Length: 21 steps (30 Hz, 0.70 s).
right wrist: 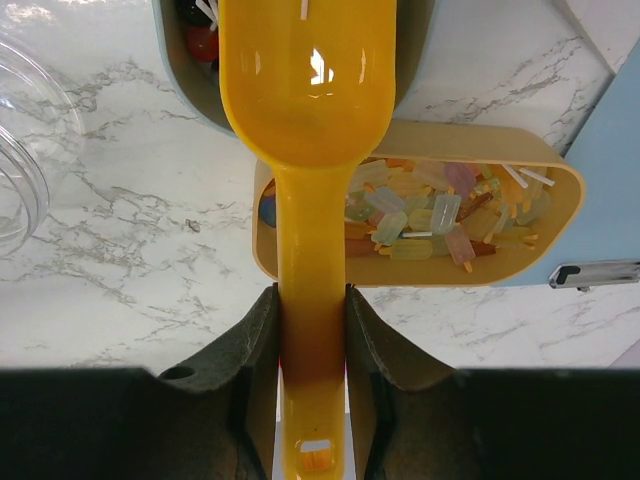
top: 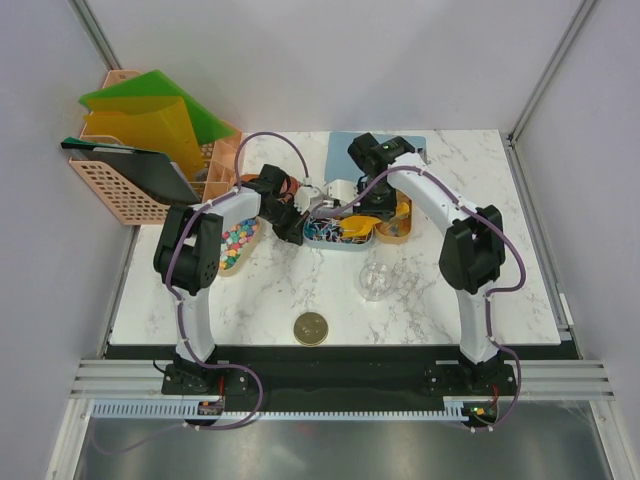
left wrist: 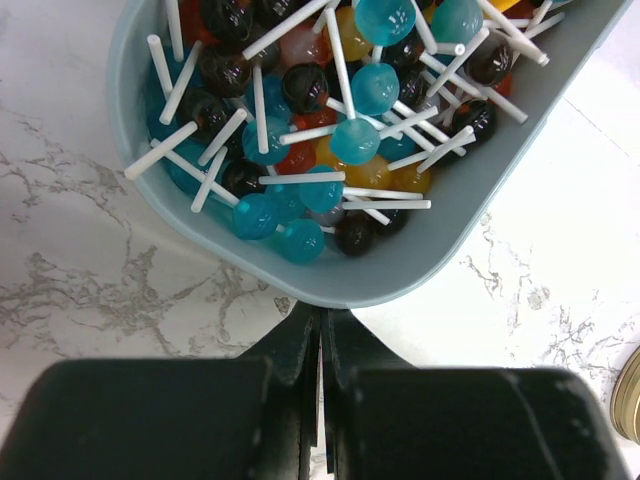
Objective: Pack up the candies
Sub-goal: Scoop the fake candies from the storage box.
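Note:
The candies lie in three trays. Lollipops [left wrist: 330,140] fill a blue-grey tray [left wrist: 440,250]. Pastel ice-pop shaped bits [right wrist: 430,215] lie in a tan tray [right wrist: 560,230]. Mixed coloured bits [top: 238,240] sit in a tan tray at the left. My left gripper [left wrist: 322,320] is shut and empty, its tips right at the blue-grey tray's near rim. My right gripper [right wrist: 312,290] is shut on the handle of the orange scoop [right wrist: 310,90]. The scoop's bowl hangs over the blue-grey tray's edge [right wrist: 190,70] with a white stick showing inside.
A clear jar [top: 375,282] stands in front of the trays, right of the table's middle. The round gold lid [top: 310,328] lies near the front edge. A pink basket [top: 120,190] with folders is at the back left, a blue clipboard [right wrist: 610,170] behind the trays.

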### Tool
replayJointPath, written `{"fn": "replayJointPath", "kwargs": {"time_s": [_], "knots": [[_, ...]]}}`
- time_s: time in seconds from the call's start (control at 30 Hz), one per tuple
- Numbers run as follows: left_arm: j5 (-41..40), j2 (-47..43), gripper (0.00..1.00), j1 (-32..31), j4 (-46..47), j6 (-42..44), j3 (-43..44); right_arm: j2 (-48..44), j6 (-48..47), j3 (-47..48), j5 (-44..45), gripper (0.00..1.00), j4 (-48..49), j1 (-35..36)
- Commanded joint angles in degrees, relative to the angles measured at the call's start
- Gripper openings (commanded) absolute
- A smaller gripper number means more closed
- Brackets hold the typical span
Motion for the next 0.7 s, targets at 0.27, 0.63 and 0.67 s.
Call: {"fn": "replayJointPath", "kwargs": {"time_s": [0.27, 0.63, 0.67], "knots": [[2.3, 0.2, 0.02, -1.3, 1.4, -2.1, 1.8, 0.0, 2.2, -5.2, -2.7, 0.00, 2.9, 0.6], [2.2, 1.0, 0.02, -1.2, 1.2, -1.7, 2.7, -2.8, 4.5, -13.4, -5.1, 0.00, 10.3, 0.0], [2.3, 1.0, 0.02, -1.2, 1.1, -1.7, 2.8, -2.6, 4.7, -13.0, -5.0, 0.00, 10.3, -0.1]]}}
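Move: The right hand holds the yellow scoop and goes for the candies in the grey-blue box, whose middle lies about 10 cm to its left, level fore and aft and 10 cm lower. The tan box is 4 cm ahead and 2 cm right of this hand; the clear jar is 12 cm back and 2 cm left. From the left hand, at its rim, the grey-blue box's middle lies some 9 cm right, about level with it in reach and height. The right hand drives the held scoop down about 6 cm and slightly back into the grey-blue box's candies. ##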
